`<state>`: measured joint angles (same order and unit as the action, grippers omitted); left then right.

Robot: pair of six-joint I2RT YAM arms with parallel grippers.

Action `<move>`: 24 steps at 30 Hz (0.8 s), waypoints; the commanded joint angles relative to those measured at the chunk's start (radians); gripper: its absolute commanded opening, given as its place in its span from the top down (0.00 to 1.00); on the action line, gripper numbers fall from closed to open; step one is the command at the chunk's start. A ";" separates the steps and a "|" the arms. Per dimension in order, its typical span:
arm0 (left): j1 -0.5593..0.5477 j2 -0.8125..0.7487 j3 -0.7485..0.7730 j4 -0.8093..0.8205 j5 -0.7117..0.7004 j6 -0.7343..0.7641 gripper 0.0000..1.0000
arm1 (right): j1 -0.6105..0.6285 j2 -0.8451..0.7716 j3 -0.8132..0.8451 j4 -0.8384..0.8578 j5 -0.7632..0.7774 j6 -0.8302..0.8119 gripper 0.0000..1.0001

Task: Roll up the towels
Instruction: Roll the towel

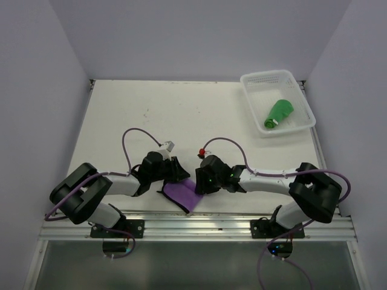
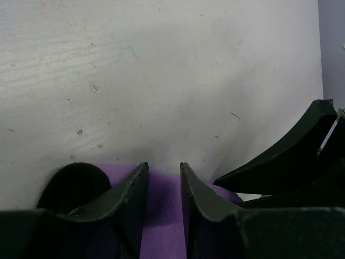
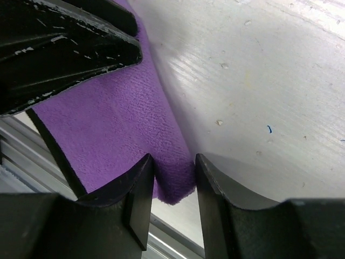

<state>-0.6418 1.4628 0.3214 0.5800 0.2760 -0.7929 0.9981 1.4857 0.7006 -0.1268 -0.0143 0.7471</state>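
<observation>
The purple towel (image 1: 183,194) with black edging lies partly folded at the table's near edge, between the two arms. My left gripper (image 1: 176,175) comes down on its left side, and purple cloth (image 2: 161,216) fills the gap between the left gripper's (image 2: 160,167) fingers. A black curl of the towel's back shows beside them. My right gripper (image 1: 203,181) is at the towel's right side, and the right gripper (image 3: 174,159) is closing on a folded purple edge (image 3: 108,124). The green towel (image 1: 279,113) lies rolled in the white basket (image 1: 275,77).
The basket stands at the table's far right corner. A metal rail (image 1: 199,225) runs along the near edge, just below the purple towel. The other arm's fingers (image 3: 64,43) loom close in each wrist view. White walls close in three sides.
</observation>
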 commanded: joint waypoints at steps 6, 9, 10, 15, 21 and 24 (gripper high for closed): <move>0.004 -0.024 -0.001 -0.089 -0.046 0.030 0.66 | -0.006 0.039 -0.050 0.110 -0.067 -0.035 0.76; 0.005 -0.027 0.016 -0.115 -0.061 0.031 0.66 | -0.001 0.041 -0.065 0.121 -0.078 -0.051 0.84; 0.004 -0.027 0.018 -0.118 -0.064 0.029 0.66 | 0.007 0.038 -0.069 0.121 -0.070 -0.060 0.87; 0.007 -0.035 0.071 -0.153 -0.104 0.004 0.65 | 0.149 0.005 -0.039 0.064 0.182 -0.161 0.96; 0.010 -0.007 0.235 -0.281 -0.121 0.033 0.63 | 0.270 0.019 0.036 -0.040 0.508 -0.170 1.00; 0.011 0.016 0.312 -0.344 -0.123 0.044 0.63 | 0.312 0.042 0.089 -0.106 0.675 -0.178 1.00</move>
<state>-0.6407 1.4605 0.5503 0.3096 0.1905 -0.7815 1.2816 1.5074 0.7204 -0.1257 0.4053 0.5980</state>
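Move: The towel roll's near-right end sits right at the right hand's point, about 1 cm below it and already between the open fingers. From that end the purple towel's middle lies roughly 7 cm to the left and 1 cm back; its nearest corner is some 5 cm left and 8 cm back. The left hand, at the roll's far part, has that near-right end about 6 cm back and 7 cm to its right. The right fingers close on the near-right end of the purple roll and pinch it, sinking about 1 cm as they do. Still gripping, the right hand draws back about 2 cm and slightly left, its wrist turning some 25 degrees so the fingers point more forward. Late on, the left hand comes free of the roll's far part, going forward about 4 cm and up 3 with its fingers still part-open. ##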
